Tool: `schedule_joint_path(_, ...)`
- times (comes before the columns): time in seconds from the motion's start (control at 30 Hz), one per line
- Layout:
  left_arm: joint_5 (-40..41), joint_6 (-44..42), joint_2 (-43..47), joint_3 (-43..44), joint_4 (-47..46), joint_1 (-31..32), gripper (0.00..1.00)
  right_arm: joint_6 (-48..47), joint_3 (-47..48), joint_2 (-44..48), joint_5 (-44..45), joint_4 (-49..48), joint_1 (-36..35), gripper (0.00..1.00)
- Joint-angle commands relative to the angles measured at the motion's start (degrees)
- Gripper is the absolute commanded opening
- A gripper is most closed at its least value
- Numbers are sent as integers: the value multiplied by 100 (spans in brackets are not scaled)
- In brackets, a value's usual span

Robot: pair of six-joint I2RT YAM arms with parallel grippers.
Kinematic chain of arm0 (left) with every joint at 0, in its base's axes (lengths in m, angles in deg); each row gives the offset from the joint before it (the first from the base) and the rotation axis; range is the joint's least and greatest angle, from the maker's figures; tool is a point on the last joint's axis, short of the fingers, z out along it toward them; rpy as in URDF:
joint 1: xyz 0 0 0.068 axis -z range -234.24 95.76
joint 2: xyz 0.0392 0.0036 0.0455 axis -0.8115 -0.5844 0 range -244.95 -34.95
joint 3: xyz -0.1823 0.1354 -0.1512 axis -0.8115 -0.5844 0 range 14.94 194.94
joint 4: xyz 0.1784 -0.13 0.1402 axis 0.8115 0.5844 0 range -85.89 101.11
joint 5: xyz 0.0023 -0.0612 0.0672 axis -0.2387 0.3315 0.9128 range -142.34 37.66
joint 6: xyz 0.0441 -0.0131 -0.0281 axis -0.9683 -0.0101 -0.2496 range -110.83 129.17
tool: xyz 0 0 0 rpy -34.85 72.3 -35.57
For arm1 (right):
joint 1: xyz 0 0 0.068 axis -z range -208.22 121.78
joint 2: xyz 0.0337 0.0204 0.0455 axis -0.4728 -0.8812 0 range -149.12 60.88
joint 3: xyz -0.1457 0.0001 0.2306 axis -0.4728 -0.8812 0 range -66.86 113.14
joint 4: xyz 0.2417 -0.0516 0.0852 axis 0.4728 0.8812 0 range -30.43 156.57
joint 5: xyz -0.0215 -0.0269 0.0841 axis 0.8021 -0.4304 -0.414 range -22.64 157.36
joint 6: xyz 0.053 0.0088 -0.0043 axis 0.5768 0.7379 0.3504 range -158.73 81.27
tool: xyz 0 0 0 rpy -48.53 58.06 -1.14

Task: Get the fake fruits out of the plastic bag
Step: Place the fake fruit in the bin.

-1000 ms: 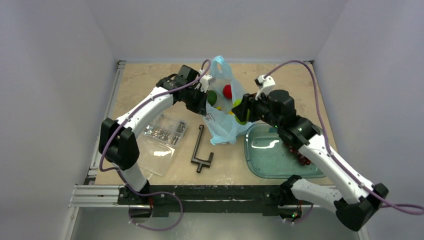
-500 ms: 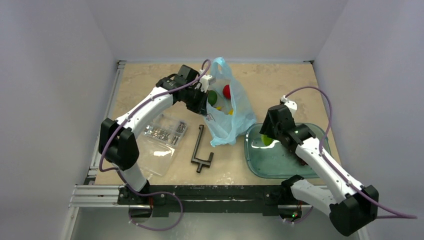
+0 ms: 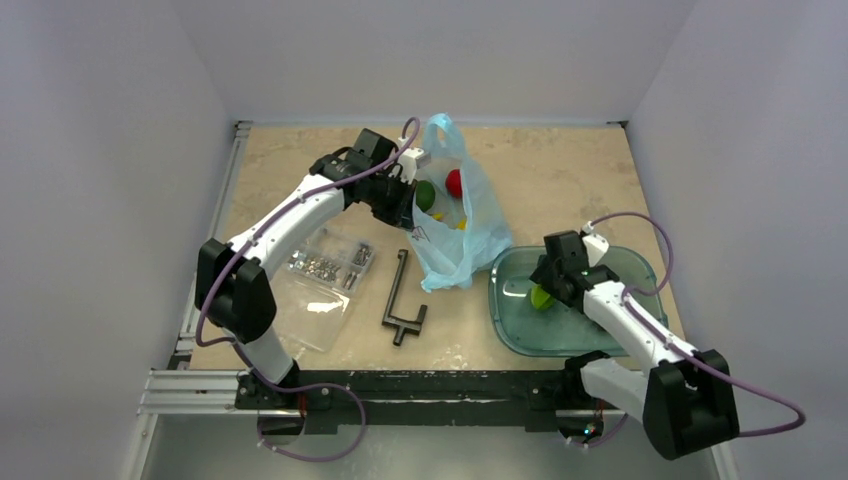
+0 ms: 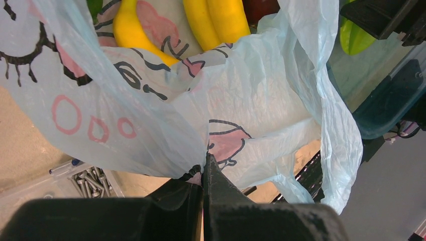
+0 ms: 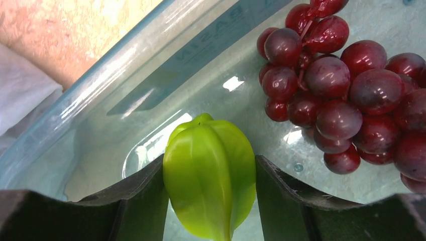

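Observation:
The light-blue plastic bag [image 3: 462, 240] lies mid-table with its mouth held open. My left gripper [image 3: 404, 201] is shut on a fold of the bag's edge [image 4: 205, 163]. Inside the bag I see a green fruit [image 3: 425, 195], a red apple [image 3: 455, 182] and yellow bananas [image 4: 216, 20]. My right gripper [image 3: 543, 295] is shut on a green ridged fruit [image 5: 208, 175], low over the floor of the teal basin [image 3: 610, 340]. A dark red grape bunch [image 5: 341, 90] lies in the basin beside it.
A clear flat box of screws [image 3: 325, 265] lies left of the plastic bag. A black metal tool [image 3: 400, 300] lies between it and the basin. The basin's rim [image 5: 125, 75] runs close to the plastic bag's right side.
My right arm has carried the green ridged fruit from the bag's mouth back to the basin and lowered it inside. The left gripper and the bag have not moved.

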Motion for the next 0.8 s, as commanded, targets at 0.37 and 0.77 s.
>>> schedule_joint_path(0.37, -266, 30, 209, 112, -177, 17, 0, -210, 177, 335, 5, -397, 151, 64)
schedule_joint_path(0.77, -341, 69, 201, 106, -212, 13, 0, -1603, 1144, 588, -1220, -643, 31, 86)
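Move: My right hand is already down inside the bin with the green star fruit between its fingers; the bin's middle is about 6 cm to the right, 2 cm back and 4 cm below. The grapes lie some 10 cm to the right and 2 cm back, 2 cm lower; the bag's middle is about 12 cm ahead, 17 cm left and 2 cm up. From my left hand, the bin's middle is roughly 34 cm right, 11 cm back and 16 cm below. I ease the star fruit about 1 cm forward and just under 1 cm down onto the bin floor with my right hand, then open the fingers and let go. Once they part I lift up and away from it, rising about 6 cm and drifting forward, with the wrist tipping up some 10 degrees and turning slightly counter-clockwise at the end. My left hand keeps its pinch on the bag's rim. ##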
